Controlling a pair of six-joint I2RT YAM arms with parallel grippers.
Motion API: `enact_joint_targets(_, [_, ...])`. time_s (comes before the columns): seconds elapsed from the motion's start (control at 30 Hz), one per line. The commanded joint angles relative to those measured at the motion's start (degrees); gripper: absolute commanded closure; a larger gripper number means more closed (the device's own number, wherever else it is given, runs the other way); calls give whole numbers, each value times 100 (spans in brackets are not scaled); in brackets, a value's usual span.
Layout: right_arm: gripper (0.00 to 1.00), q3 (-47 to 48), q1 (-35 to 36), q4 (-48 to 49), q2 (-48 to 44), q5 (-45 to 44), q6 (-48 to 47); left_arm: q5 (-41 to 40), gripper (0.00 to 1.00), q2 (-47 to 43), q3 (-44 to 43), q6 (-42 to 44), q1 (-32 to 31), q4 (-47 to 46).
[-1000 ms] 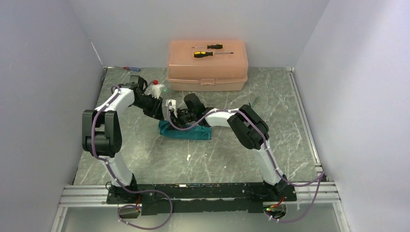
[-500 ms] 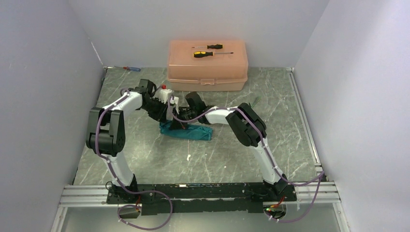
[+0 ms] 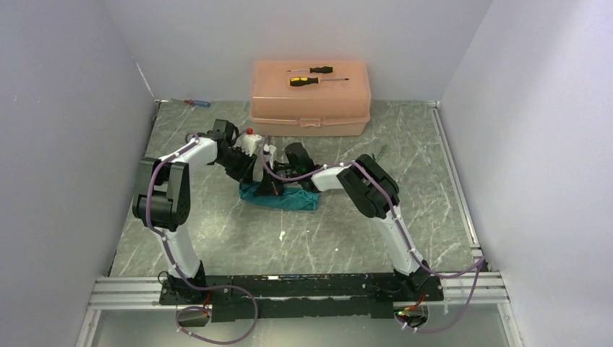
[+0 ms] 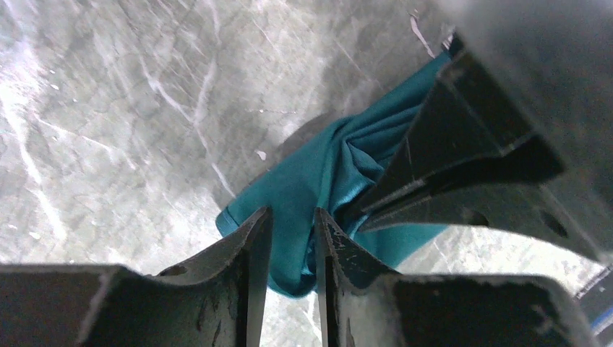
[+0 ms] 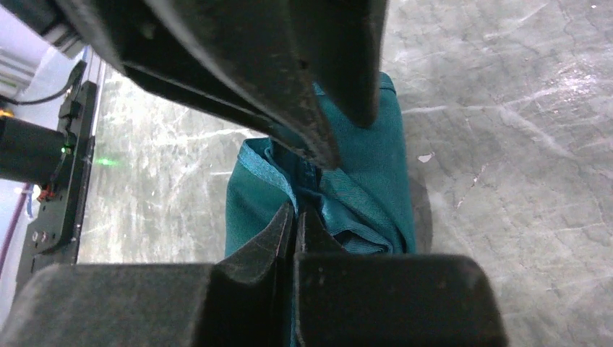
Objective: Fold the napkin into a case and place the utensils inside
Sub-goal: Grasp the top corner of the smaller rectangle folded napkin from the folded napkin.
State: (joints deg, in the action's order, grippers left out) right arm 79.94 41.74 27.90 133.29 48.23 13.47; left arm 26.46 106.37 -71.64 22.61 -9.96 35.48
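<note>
The teal napkin (image 3: 280, 197) lies as a folded, bunched strip on the marble table between my two arms. My right gripper (image 5: 295, 211) is shut on a raised fold of the napkin (image 5: 361, 181) near its left end. My left gripper (image 4: 293, 217) hovers over the same end of the napkin (image 4: 318, 173), its jaws a narrow gap apart with cloth showing across the gap. The two grippers nearly touch: the right gripper's fingers (image 4: 463, 166) cross the left wrist view. A thin dark utensil with greenish tines (image 3: 381, 150) lies behind the right arm's elbow.
A peach plastic box (image 3: 311, 101) stands at the back with two yellow-and-black screwdrivers (image 3: 312, 76) on its lid. A small red-and-blue screwdriver (image 3: 196, 103) lies at the back left corner. A white speck (image 3: 280, 235) marks the table in front of the napkin.
My left arm has swung right toward the napkin's left end and its jaws have parted a little. The right gripper stayed shut on the cloth and shifted slightly back and right.
</note>
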Motion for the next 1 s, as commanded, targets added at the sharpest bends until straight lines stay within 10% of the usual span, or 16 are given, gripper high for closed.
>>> enact_joint_targets(0.0, [100, -77, -105, 347, -2, -192, 409, 260, 66, -253, -308, -56, 100, 649])
enact_joint_targets(0.23, [100, 11, -116, -237, -54, -205, 220, 342, 57, -783, -1224, 254, 529, 1377])
enact_joint_targets(0.43, [100, -93, -114, -472, -219, -471, -92, -37, 7, -1560, -1693, 344, 740, 1136])
enact_joint_targets(0.53, [100, -159, -101, -478, -288, -640, -182, -447, 6, -1437, -1915, 125, 738, 1241])
enact_joint_targets(0.67, [100, -160, -51, -445, -324, -844, -124, 1132, 8, -1109, -1883, 1032, 706, 2222])
enact_joint_targets(0.97, [100, -175, 38, -384, -295, -711, 153, 242, 15, -2792, 1663, 1321, -643, -1472])
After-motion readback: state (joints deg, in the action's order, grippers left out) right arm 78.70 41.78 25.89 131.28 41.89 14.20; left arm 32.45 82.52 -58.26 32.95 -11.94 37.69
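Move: The left fingertips are part open just over the left end of the folded napkin, whose middle is about 3 cm back, 1 cm to the left and 2 cm below. The right fingertips are some 3 cm back and 3 cm to the right of the left hand point, the napkin's middle about 5 cm back and 9 cm to the right. From the right hand, the napkin's left end is level, about 5 cm to the left and at its own height. The right fingers keep their shut pinch on the napkin, easing only about 1 cm forward. The left hand comes away from the napkin's left end, rising nearly 20 cm with a little forward and left while its fingers open wide, then swoops down and back, ending to the near side of that end, still in the air, its wrist tilted up and turned slightly clockwise. ##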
